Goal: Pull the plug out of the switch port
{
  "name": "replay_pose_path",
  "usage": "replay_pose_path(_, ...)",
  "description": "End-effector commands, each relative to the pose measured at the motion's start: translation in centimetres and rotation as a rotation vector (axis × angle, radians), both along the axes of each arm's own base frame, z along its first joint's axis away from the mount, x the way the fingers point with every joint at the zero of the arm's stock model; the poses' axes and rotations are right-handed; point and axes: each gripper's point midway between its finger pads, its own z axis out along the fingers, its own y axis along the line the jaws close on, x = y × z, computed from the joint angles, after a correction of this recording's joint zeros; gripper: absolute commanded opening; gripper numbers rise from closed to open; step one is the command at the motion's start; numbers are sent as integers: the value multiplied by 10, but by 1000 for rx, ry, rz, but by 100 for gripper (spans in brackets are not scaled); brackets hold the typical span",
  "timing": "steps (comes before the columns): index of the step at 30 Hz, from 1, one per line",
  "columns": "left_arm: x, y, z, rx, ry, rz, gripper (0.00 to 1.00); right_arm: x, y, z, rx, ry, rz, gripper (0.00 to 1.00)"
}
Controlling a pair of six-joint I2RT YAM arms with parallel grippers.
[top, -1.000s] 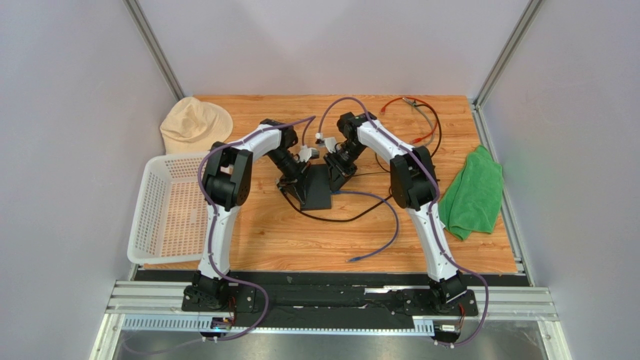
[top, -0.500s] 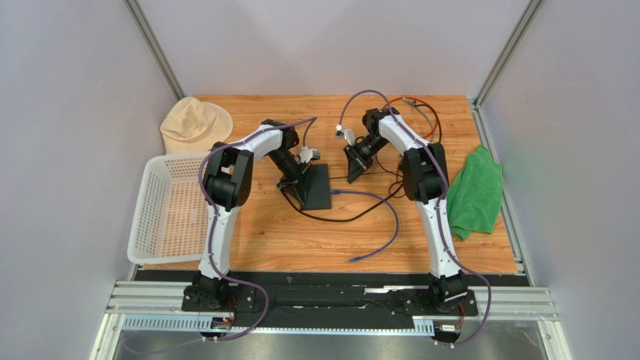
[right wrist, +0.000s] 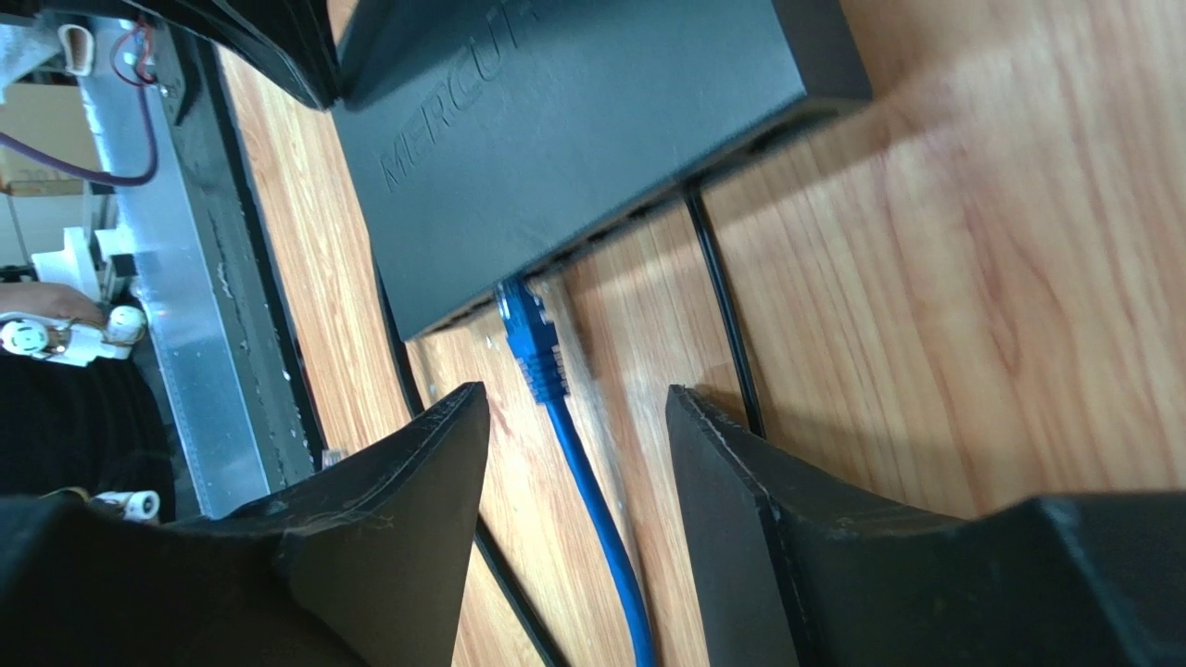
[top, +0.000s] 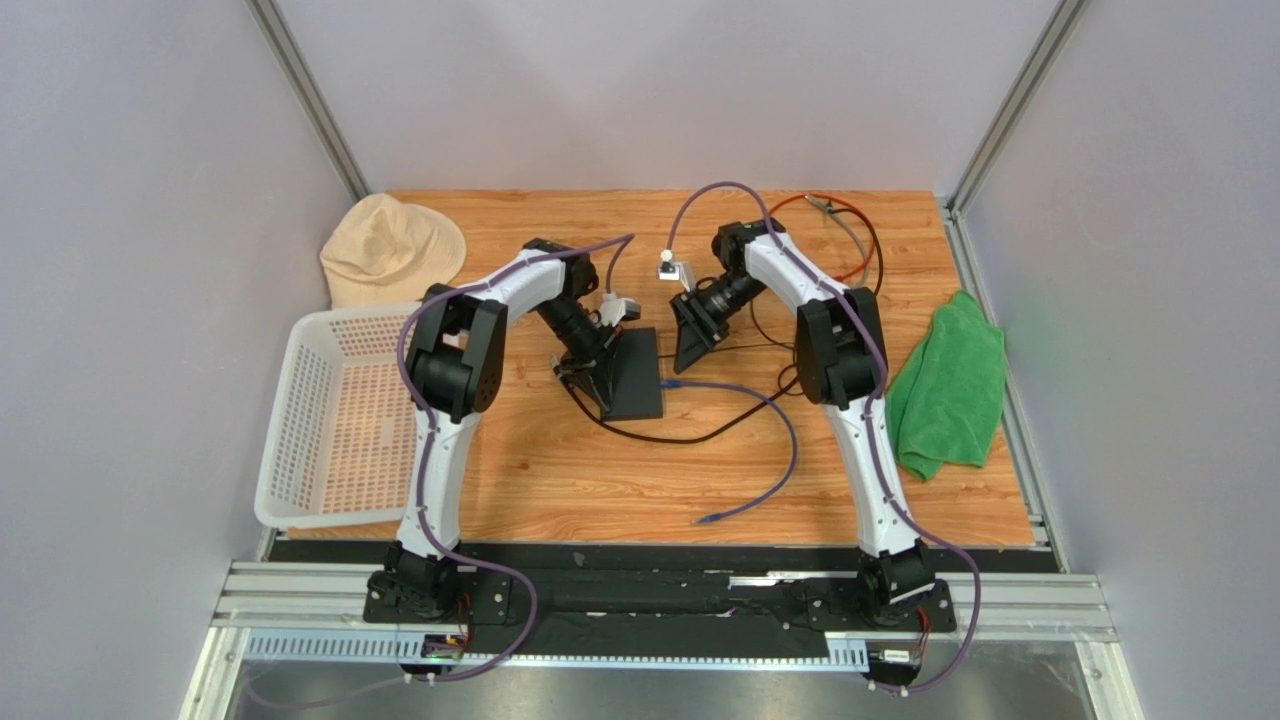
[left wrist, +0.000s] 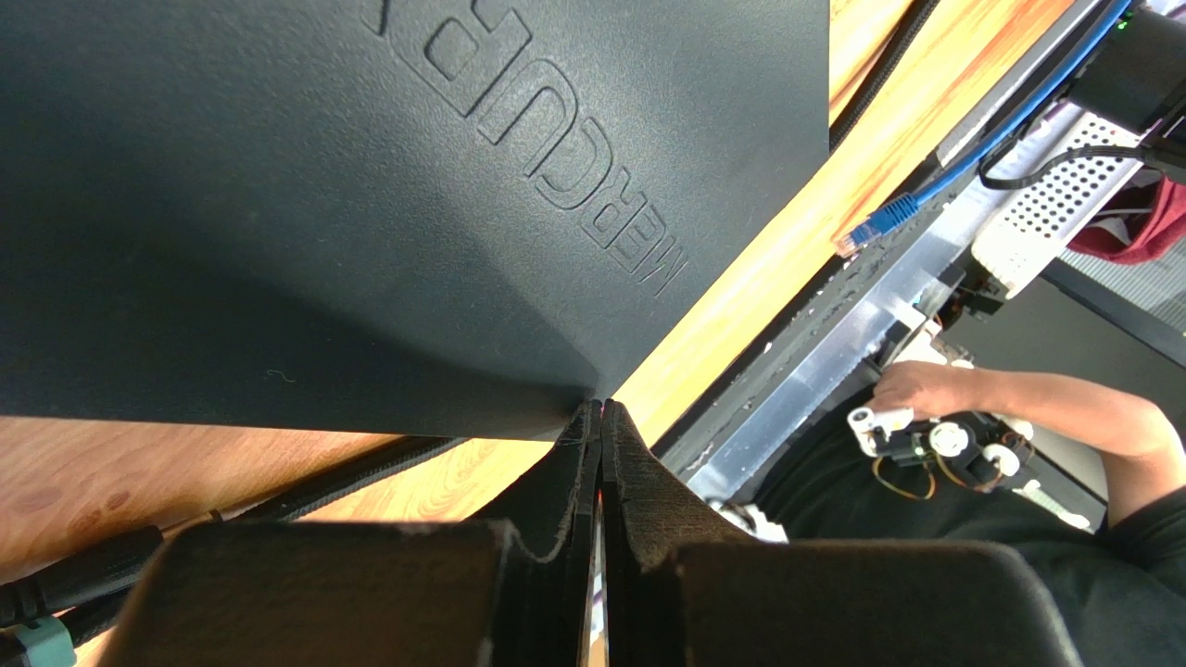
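The switch (top: 637,378) is a flat black box in the middle of the table. The blue plug (right wrist: 528,328) lies with its tip in a port on the switch's narrow edge (right wrist: 613,229). I can see that the plug is seated. Its blue-purple cable (top: 781,435) loops toward the front. My right gripper (right wrist: 578,396) is open just right of the switch, apart from the plug, with the cable running between its fingers. My left gripper (left wrist: 600,407) is shut, empty, fingertips touching the switch's (left wrist: 348,181) corner.
A thin black cable (top: 676,437) curls out from under the switch. A white basket (top: 331,435) stands at the left with a beige hat (top: 388,248) behind it. A green cloth (top: 947,383) lies at the right edge, and red and black leads (top: 842,225) at the back right.
My right gripper has pulled back from the switch to the right, then eased a little left, and its jaws have opened. The left arm and switch have not moved.
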Motion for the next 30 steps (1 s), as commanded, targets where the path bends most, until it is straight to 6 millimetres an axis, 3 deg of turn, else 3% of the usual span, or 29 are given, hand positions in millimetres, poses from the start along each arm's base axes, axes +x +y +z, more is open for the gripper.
replay_pose_path(1,15,18,-43,109,-117,-81,7,-35,3,1,-46,165,36,56)
replay_pose_path(6,15,18,-42,108,-119,-82,7,-38,10,-11,-73,187,38,47)
replay_pose_path(15,14,17,-43,111,-119,-87,7,-44,19,-21,-92,212,39,45)
replay_pose_path(30,15,18,-43,114,-120,-86,7,-52,14,-31,-127,260,53,31)
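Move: About 3 cm to the right hand's left, 2 cm back and slightly below sits the blue plug, in the right side of the switch; the switch's middle is some 8 cm left and 1 cm back. A thin black cable leaves that side roughly 1 cm ahead and 2 cm left; the thick black cable passes around 9 cm back, 2 cm left. From the left hand, the plug lies roughly 4 cm ahead, 9 cm right. Sliding left and back about 4 cm in all, and sinking slightly, the right hand brings its open fingers to the blue plug at the switch's side, tilting some 10 degrees so they point a little more back towards the base. The fingers close part-way around the plug, one on each side; a two-sided grip isn't clear yet. The left hand stays put, shut fingertips at the switch's near left corner. ##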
